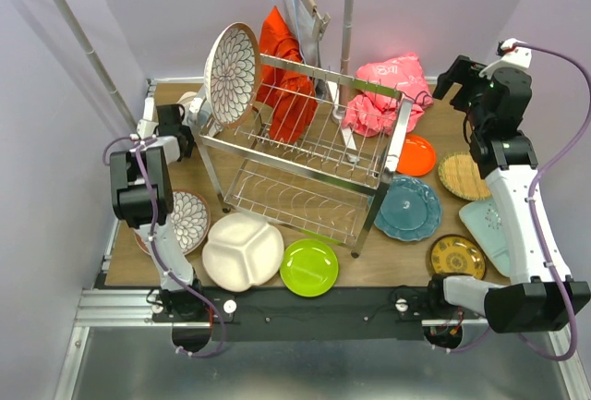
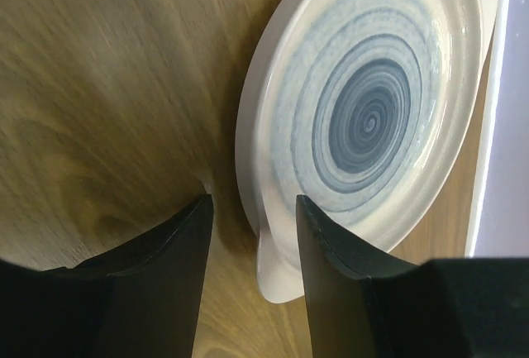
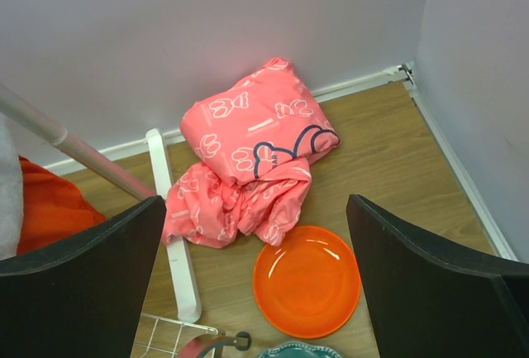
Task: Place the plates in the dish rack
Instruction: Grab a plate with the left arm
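Note:
The steel dish rack (image 1: 314, 155) stands mid-table with a white-and-dark floral plate (image 1: 231, 72) upright at its left end. My left gripper (image 2: 252, 202) is low at the back left (image 1: 187, 115), open. Its fingers straddle the rim tab of a white plate with blue-grey rings (image 2: 364, 110) that lies on the wood, with a gap still showing beside the tab. My right gripper (image 3: 254, 201) hangs open and empty above the orange plate (image 3: 307, 279). More plates lie flat: floral (image 1: 189, 220), white divided (image 1: 242, 250), lime green (image 1: 309, 267), teal (image 1: 407, 207).
A pink cloth (image 3: 248, 168) lies and a red cloth (image 1: 282, 67) hangs behind the rack. The white clothes rail (image 1: 88, 49) crosses the back, its foot (image 3: 173, 242) beside the rack corner. Yellow (image 1: 462, 175), dark patterned (image 1: 456, 256) and pale aqua (image 1: 485, 224) plates sit at right.

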`<state>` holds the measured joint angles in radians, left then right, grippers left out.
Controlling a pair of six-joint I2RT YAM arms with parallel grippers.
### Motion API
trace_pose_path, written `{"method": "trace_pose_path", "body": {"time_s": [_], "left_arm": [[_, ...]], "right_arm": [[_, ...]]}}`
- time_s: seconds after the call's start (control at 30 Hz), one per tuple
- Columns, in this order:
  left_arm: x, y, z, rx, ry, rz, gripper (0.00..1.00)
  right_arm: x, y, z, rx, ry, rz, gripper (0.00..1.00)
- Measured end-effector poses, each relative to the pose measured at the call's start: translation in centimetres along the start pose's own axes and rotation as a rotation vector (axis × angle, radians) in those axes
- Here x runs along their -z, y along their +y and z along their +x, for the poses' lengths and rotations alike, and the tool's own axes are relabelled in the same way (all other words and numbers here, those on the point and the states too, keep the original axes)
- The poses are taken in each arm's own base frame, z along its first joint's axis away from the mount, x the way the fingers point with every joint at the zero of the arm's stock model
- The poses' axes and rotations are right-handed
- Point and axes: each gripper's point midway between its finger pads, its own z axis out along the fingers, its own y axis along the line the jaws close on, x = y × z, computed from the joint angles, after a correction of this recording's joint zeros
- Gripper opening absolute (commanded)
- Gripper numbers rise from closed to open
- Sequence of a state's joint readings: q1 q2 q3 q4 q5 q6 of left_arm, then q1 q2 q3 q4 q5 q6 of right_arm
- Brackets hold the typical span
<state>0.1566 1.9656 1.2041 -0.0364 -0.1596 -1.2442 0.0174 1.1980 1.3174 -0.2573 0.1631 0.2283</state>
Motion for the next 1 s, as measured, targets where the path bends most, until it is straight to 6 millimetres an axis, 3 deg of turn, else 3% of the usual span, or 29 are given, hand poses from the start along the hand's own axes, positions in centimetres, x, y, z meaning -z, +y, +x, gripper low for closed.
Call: {"method": "trace_pose_path", "body": {"time_s": [0.3, 0.47, 0.57, 0.6, 0.7, 1.0], "left_arm": [[-1.1, -0.4, -0.3, 0.047, 0.005, -0.042, 0.38], [-1.4, -0.3, -0.3, 0.066, 0.015, -0.086, 0.35], [-1.3, -0.1, -0.3, 0.075, 0.015, -0.096, 0.24], [-1.3, 0.0, -0.3, 0.075, 0.016, -0.1, 0.13], [-1.4, 0.1, -0.5, 0.084, 0.013, -0.105, 0.0], [-0.6, 0.1, -1.3, -0.011, 0.006, -0.092, 0.0]], "right_arm": [[0.0, -0.2, -0.1, -0.001, -0.002, 0.006, 1.0], [0.0, -0.2, -0.1, -0.008, -0.003, 0.006, 1.0], [0.0, -0.2, -0.1, -0.008, -0.003, 0.006, 1.0], [0.0, -0.2, -0.1, -0.008, -0.002, 0.006, 1.0], [0.0, -0.2, -0.1, -0.008, -0.003, 0.006, 1.0], [-0.1, -1.2, -0.4, -0.012, -0.01, 0.029, 1.0]]}}
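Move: The grey-spiral white plate lies with its middle about 8 cm ahead of the left hand, some 1 cm to its left and 2 cm below; the half-open fingers are by its near edge and right handle. The dish rack's middle is roughly 33 cm to this hand's right and 6 cm back, rising above it; the flower plate on the table is about 23 cm back and 4 cm left. From the right hand the white plate is some 72 cm left, 17 cm ahead and 35 cm down. Ease the left gripper about 1 cm forward and 1 cm down, drifting slightly left past the handle onto the white plate's near rim, tipping the fingers some 5 degrees further down. Shut the half-open fingers almost fully to pinch the rim, then keep the grip while drawing up about 1 cm, a little to the left and back. ##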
